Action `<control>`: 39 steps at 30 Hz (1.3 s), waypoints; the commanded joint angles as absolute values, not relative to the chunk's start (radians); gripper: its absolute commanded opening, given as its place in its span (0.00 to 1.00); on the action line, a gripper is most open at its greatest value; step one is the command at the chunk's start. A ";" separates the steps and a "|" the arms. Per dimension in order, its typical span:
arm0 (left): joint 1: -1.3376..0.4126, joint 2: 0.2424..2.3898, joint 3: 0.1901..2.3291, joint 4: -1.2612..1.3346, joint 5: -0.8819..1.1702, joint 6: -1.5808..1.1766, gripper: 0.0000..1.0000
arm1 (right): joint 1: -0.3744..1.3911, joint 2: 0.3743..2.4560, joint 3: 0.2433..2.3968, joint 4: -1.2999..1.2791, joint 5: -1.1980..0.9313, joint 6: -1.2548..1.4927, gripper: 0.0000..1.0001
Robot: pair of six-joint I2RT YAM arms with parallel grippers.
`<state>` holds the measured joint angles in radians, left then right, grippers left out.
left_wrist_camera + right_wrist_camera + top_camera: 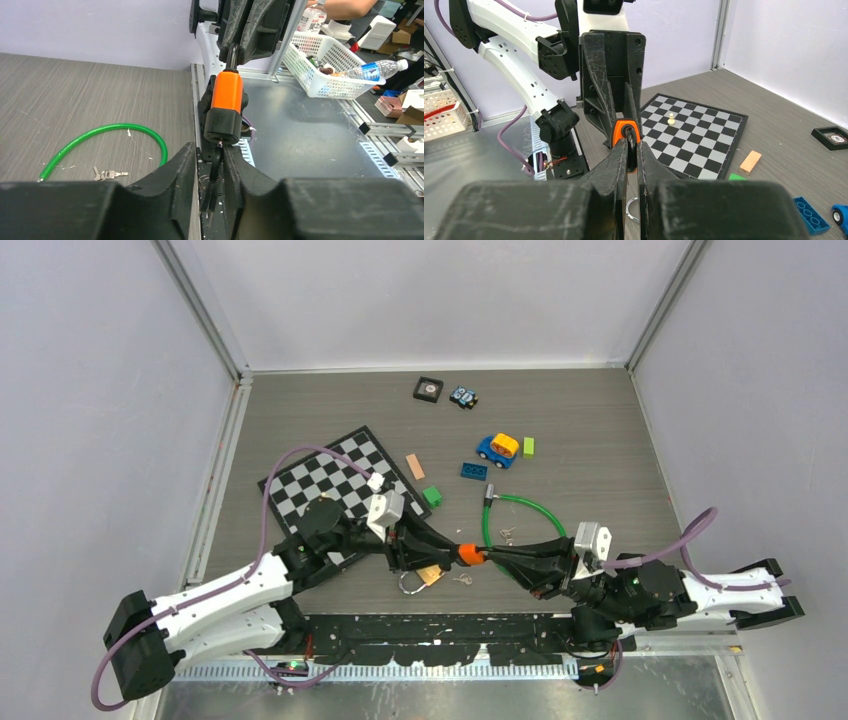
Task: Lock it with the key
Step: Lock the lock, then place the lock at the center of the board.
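An orange and black lock (466, 554) hangs in the air between my two grippers, above the table's near edge. My right gripper (482, 557) is shut on the lock's black shackle; in the right wrist view (629, 150) the orange body (626, 129) sits just beyond its fingertips. My left gripper (450, 550) is closing on a black-headed key (216, 172). The key's tip sits in the black underside of the lock (227, 95). In the left wrist view the left gripper (212, 155) is directly in front of the lock.
A brass padlock (420, 580) and loose keys (462, 578) lie under the grippers. A green cable loop (520, 520) with more keys (107, 174) lies on the right. A chessboard (335, 485) is at the left; a toy car (497, 449) and blocks are further back.
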<state>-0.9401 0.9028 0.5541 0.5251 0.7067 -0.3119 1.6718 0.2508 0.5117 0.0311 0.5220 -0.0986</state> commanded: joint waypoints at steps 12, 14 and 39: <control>-0.939 0.909 0.557 0.477 0.752 -0.292 0.00 | 1.674 0.190 0.522 0.111 0.569 -0.112 0.01; -0.939 0.907 0.552 0.401 0.746 -0.263 0.00 | 1.674 0.172 0.533 0.081 0.592 -0.120 0.01; -0.922 1.374 0.638 0.407 0.329 -0.363 0.00 | 1.372 0.593 0.529 -0.415 0.735 0.644 0.01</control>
<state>-0.9363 1.2514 0.5297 0.2901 0.3489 -0.3183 1.5551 0.5014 0.5213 -0.4126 0.9653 0.4271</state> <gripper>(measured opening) 0.030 0.127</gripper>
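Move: The key stands in the orange lock's end, already between the left hand's closing fingers, about 1 cm to their right and level with them. The orange lock's body is some 4 cm right of that hand, straight across. The brass padlock lies on the table about 8 cm ahead, 2 cm left and 27 cm below the left hand. From the right hand, which holds the orange lock by its shackle, the key is roughly 6 cm left. Left pinches and draws out the key, then sinks about 18 cm; right lowers the lock; both go forward. ##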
